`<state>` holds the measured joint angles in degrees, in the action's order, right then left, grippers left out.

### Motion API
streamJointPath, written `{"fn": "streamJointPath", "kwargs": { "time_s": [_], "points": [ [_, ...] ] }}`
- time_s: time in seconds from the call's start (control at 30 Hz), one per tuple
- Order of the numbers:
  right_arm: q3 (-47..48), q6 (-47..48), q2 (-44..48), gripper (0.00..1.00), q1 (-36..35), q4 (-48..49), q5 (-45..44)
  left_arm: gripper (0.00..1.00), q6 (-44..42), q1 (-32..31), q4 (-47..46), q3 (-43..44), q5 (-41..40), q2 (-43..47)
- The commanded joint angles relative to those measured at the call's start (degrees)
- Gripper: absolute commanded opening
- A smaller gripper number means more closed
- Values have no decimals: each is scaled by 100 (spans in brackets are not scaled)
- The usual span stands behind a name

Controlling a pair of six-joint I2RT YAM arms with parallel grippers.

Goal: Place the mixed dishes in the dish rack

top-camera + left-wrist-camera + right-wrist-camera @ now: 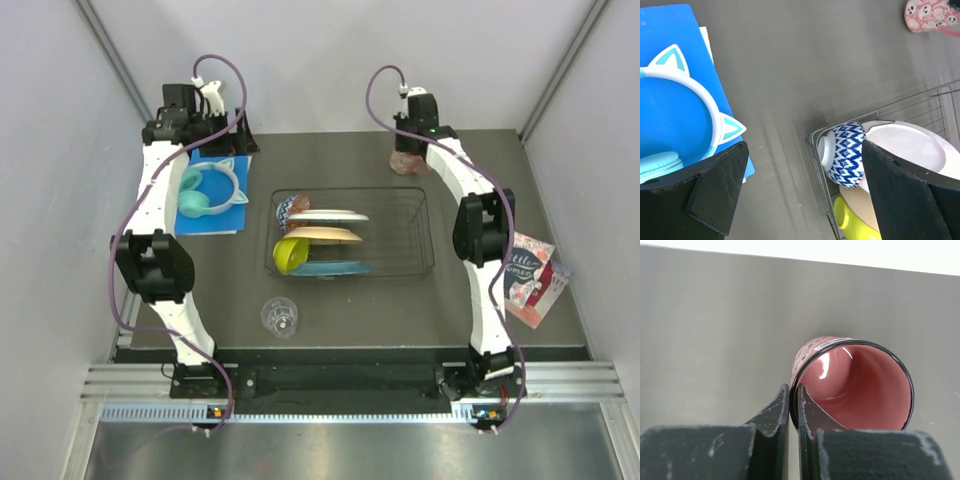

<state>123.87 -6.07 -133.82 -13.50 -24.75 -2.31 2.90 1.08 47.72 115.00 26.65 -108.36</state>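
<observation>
The pink mug (pixel 860 385) is at the back right of the table, also visible from above (pixel 405 162). My right gripper (pixel 794 390) is shut on its rim, one finger outside the wall and one inside. The black wire dish rack (pixel 428 230) stands mid-table and holds a patterned bowl (pixel 845 152), a white plate (pixel 328 216), a cream plate (pixel 325 235), a lime-green bowl (pixel 290 255) and a teal plate (pixel 335 268). A small clear glass (pixel 280 317) stands in front of the rack. My left gripper (pixel 802 150) hangs open and empty over bare table beside the rack's left end.
Teal cat-ear headphones (pixel 212 190) rest on a blue sheet at the back left. A printed card (pixel 530 280) lies at the right edge beside the right arm. Walls close in on both sides and at the back.
</observation>
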Motion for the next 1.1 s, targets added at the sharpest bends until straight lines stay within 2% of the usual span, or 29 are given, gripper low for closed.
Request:
{"fn": "streamJointPath", "kwargs": {
  "time_s": [0.0,0.4,0.43,0.47,0.5,0.53,0.67,0.73,0.77,0.93,1.07],
  "points": [
    [67,228,154,0,-408,58,213,99,-79,15,-176,-13,-117,-28],
    [75,492,436,0,-1313,-214,485,99,-87,24,-308,-346,-152,43],
    [93,484,401,4,-1374,-275,503,99,-27,24,-334,-364,-126,34],
    [102,483,383,27,-1392,-310,538,99,9,24,-334,-356,-99,-18],
    [128,466,357,37,-1410,-328,573,99,53,-2,-325,-329,-47,-45],
    [128,449,348,42,-1445,-381,599,99,88,-20,-343,-286,-55,-89],
    [163,448,505,83,-1480,-372,617,99,1,-283,-351,83,-265,-483],
    [137,440,733,95,-1480,-311,574,99,-35,-415,-334,503,-284,-712],
    [120,474,821,100,-1480,-302,539,99,-43,-459,-282,689,-301,-992],
    [-82,519,1637,100,-1367,-241,521,99,-17,-872,-220,1988,-310,-1846],
    [-731,423,2482,100,-1156,14,521,99,35,-1294,-430,2536,-459,-2408]
  ]
}}
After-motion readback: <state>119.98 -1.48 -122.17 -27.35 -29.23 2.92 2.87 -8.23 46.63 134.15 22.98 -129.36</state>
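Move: The right fingers already pinch the mug's left rim; its middle is about 4 cm right and 5 below. Its new spot lies 7 cm back, 13 left. The dish rack's middle is some 20 cm back and 15 left, its white plate 15 back and 20 left. From the left hand, the mug lies about 11 cm ahead, 43 right and 17 below, the patterned bowl 4 back, 10 right. Right hand draws the mug 16 cm left, 8 back, releases, rises; left hand reaches right, forward, down towards it. ##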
